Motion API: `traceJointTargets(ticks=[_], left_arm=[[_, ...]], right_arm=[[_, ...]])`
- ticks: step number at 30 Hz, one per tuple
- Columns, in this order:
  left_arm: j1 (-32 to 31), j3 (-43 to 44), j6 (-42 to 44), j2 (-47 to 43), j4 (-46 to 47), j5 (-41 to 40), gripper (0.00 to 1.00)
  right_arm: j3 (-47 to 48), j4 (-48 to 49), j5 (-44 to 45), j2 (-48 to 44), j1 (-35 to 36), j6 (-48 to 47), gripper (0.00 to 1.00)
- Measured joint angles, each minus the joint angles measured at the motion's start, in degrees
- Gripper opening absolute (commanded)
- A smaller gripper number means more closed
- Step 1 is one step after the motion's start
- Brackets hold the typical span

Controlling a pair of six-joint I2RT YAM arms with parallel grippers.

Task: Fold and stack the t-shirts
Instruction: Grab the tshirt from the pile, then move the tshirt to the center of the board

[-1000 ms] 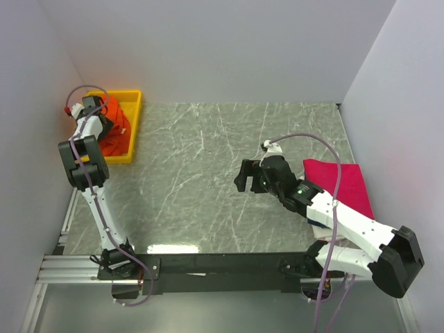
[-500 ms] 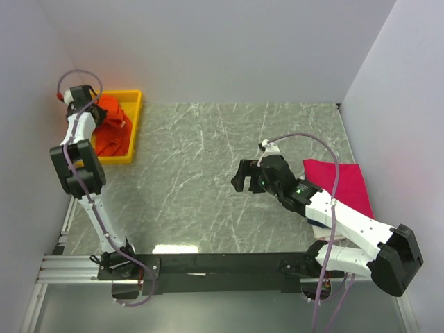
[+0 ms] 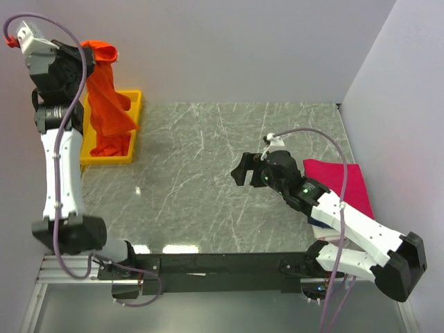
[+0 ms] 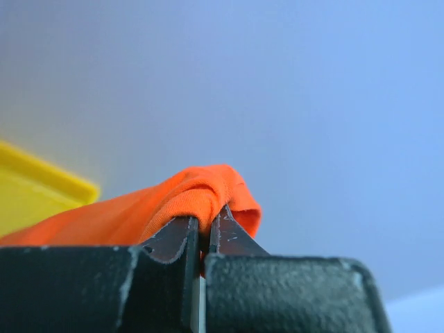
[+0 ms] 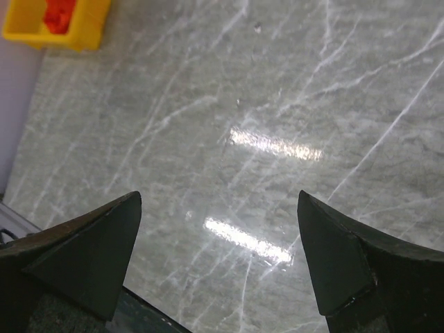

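My left gripper (image 3: 87,50) is raised high at the far left, shut on a fold of the bright orange t-shirt (image 3: 107,104). The cloth hangs down from it, with its lower end still in the yellow tray (image 3: 137,114). In the left wrist view the orange t-shirt (image 4: 187,198) bulges over the closed left gripper (image 4: 206,218). A folded magenta t-shirt (image 3: 345,182) lies at the right edge of the table, partly under my right arm. My right gripper (image 3: 244,173) hovers open over bare marble left of it; the right wrist view shows the right gripper (image 5: 218,198) holding nothing.
The yellow tray (image 5: 90,21) stands at the table's far left corner against the side wall, with orange cloth (image 5: 59,14) in it. White walls close in the back and both sides. A dark edge of cloth (image 3: 318,222) shows under the right arm.
My left gripper shut on the orange t-shirt in the tray, and the arm rose steeply, drawing the shirt up out of it. The right gripper barely shifted.
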Motion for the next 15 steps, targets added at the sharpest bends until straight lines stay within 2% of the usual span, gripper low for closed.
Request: traceJointTargets(ticks=[7,11,15], left_arm=[[-13.46,-3.17,0.37,-13.97,-0.04,0.92,0.03],[-21.2,-5.75,0.48,-18.1,0.35,0.59,0.02],[-29.73,-14.29,-0.2,-19.21,3.5,-1.05,0.05]], right_arm=[[0.96,-1.03,0.68,-6.34,0.0,-0.17,0.99],[0.96,-1.86,0.68,-9.84,0.0,-0.09,0.99],[0.94,-2.49,0.92,-12.81,0.0,0.42,0.99]])
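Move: The left gripper already holds the orange t-shirt high up. The open middle of the table, where it is being taken, lies about 37 cm to its right, 14 cm back and 49 cm below. The yellow bin is about 8 cm ahead, 14 cm to the left and 47 cm below the left gripper. From the right gripper, that table middle is about 6 cm ahead, 8 cm left and 20 cm below, and the folded red t-shirt roughly 4 cm ahead, 34 cm right and 18 cm below. Keep the left fingers shut on the orange t-shirt and swing it away from the bin towards the table's middle, about 20 cm right and 12 cm back, rising some 8 cm before starting to sink, while the hand turns about 30 degrees clockwise. Meanwhile lift the open, empty right gripper about 7 cm, easing slightly back and right. ##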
